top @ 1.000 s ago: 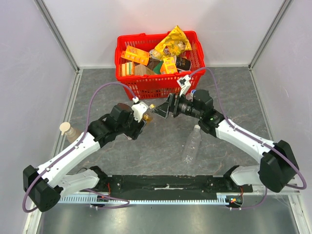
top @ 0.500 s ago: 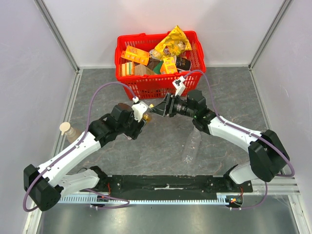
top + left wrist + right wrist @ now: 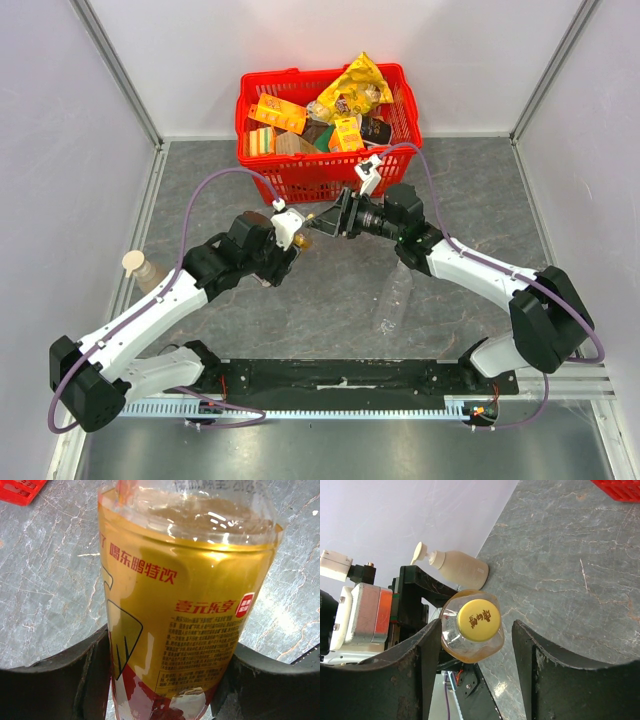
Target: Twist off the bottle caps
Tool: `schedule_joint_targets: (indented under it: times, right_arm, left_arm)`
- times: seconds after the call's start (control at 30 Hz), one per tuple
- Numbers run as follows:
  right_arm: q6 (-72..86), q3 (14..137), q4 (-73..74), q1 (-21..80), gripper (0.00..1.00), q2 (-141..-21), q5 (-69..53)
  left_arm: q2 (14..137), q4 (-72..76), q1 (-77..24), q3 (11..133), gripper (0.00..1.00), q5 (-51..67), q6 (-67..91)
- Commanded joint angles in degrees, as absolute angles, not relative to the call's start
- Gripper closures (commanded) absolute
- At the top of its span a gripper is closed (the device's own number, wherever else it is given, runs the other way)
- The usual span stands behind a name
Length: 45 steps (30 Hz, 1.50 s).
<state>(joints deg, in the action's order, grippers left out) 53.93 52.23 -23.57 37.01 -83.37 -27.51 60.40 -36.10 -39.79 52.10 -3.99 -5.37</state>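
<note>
My left gripper [image 3: 167, 680] is shut on the body of a bottle with a yellow and red label [image 3: 185, 590], held off the table and pointing right in the top view [image 3: 312, 222]. Its yellow bottle cap [image 3: 478, 620] faces the right wrist camera. My right gripper [image 3: 476, 630] stands open around that cap: one finger [image 3: 427, 645] is close against the bottle's shoulder, the other finger [image 3: 525, 640] is well apart from it. In the top view the two grippers [image 3: 300, 228] [image 3: 330, 222] meet nose to nose in front of the basket. No white or blue cap shows clearly.
A red basket [image 3: 262, 162] full of packets stands at the back. A clear bottle [image 3: 393, 297] lies on the table under my right arm. A brownish bottle with a beige cap [image 3: 145, 270] stands at the left wall, also in the right wrist view [image 3: 455, 569].
My right gripper has slid left onto the bottle's cap end and its jaws have narrowed around the cap; the right elbow swung inward. The left arm kept still with the bottle.
</note>
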Motion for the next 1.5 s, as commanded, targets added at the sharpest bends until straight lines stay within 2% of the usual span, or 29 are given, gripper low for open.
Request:
schedule_joint_targets:
  times: [0.0, 0.27, 0.33, 0.6, 0.67, 0.83, 1.03, 1.33, 1.47]
  right_arm:
    - [55.81, 53.96, -27.16, 36.91, 0.36, -83.58, -26.98]
    - [57.31, 53.88, -28.21, 36.30, 0.37, -83.32, -26.02]
    - [57.22, 54.23, -27.86, 36.39, 0.43, -83.76, -26.19]
    - [57.66, 54.40, -28.12, 36.39, 0.56, -84.90, -27.51]
    - [57.40, 54.93, -28.04, 36.39, 0.61, -85.08, -28.30]
    - [56.95, 54.41, -28.12, 36.39, 0.85, -84.46, -28.39]
    - [57.04, 52.47, -32.16, 36.39, 0.99, -82.71, -29.35]
    - [53.80, 50.10, -39.98, 36.30, 1.00, -79.55, -35.24]
    - [49.41, 50.10, -38.59, 36.39, 1.00, -77.44, -37.96]
  left_arm:
    - [60.12, -34.54, -40.08, 51.94, 0.46, -4.31, -3.78]
    - [60.12, -34.54, -40.43, 51.94, 0.46, -4.39, -3.69]
    - [60.12, -34.54, -40.43, 51.86, 0.45, -4.48, -3.69]
    - [59.94, -34.54, -40.69, 51.77, 0.45, -4.66, -3.87]
    - [60.03, -34.54, -40.69, 51.77, 0.45, -4.57, -3.78]
    - [59.94, -34.63, -40.69, 51.86, 0.45, -4.83, -3.78]
    - [59.77, -34.72, -40.69, 52.29, 0.45, -4.14, -3.87]
    - [58.28, -35.68, -40.87, 54.75, 0.48, -0.26, -5.01]
    - [56.61, -35.95, -40.78, 55.46, 0.49, 2.98, -5.62]
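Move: Just past the right hand's open fingertips sits the yellow cap of the held brown bottle, about 2 cm to the left and 1 cm ahead, at the same height. From the right hand, the red basket's middle lies some 20 cm ahead and 12 cm lower; the blue-capped bottle, 16 cm right, 3 cm ahead, 17 cm down. From the left hand, the cap is about 6 cm ahead, 5 cm right, 7 cm up. Closing from about two-thirds to under half open, the right fingers pinch the yellow cap from both sides after a small ease forward of less than 1 cm. The right hand then draws back about 1.5 cm and rises some 2 cm, tipping slightly upward, still gripping. The left hand keeps hold of the bottle and at the end shifts about 1 cm up, back and to the right. ##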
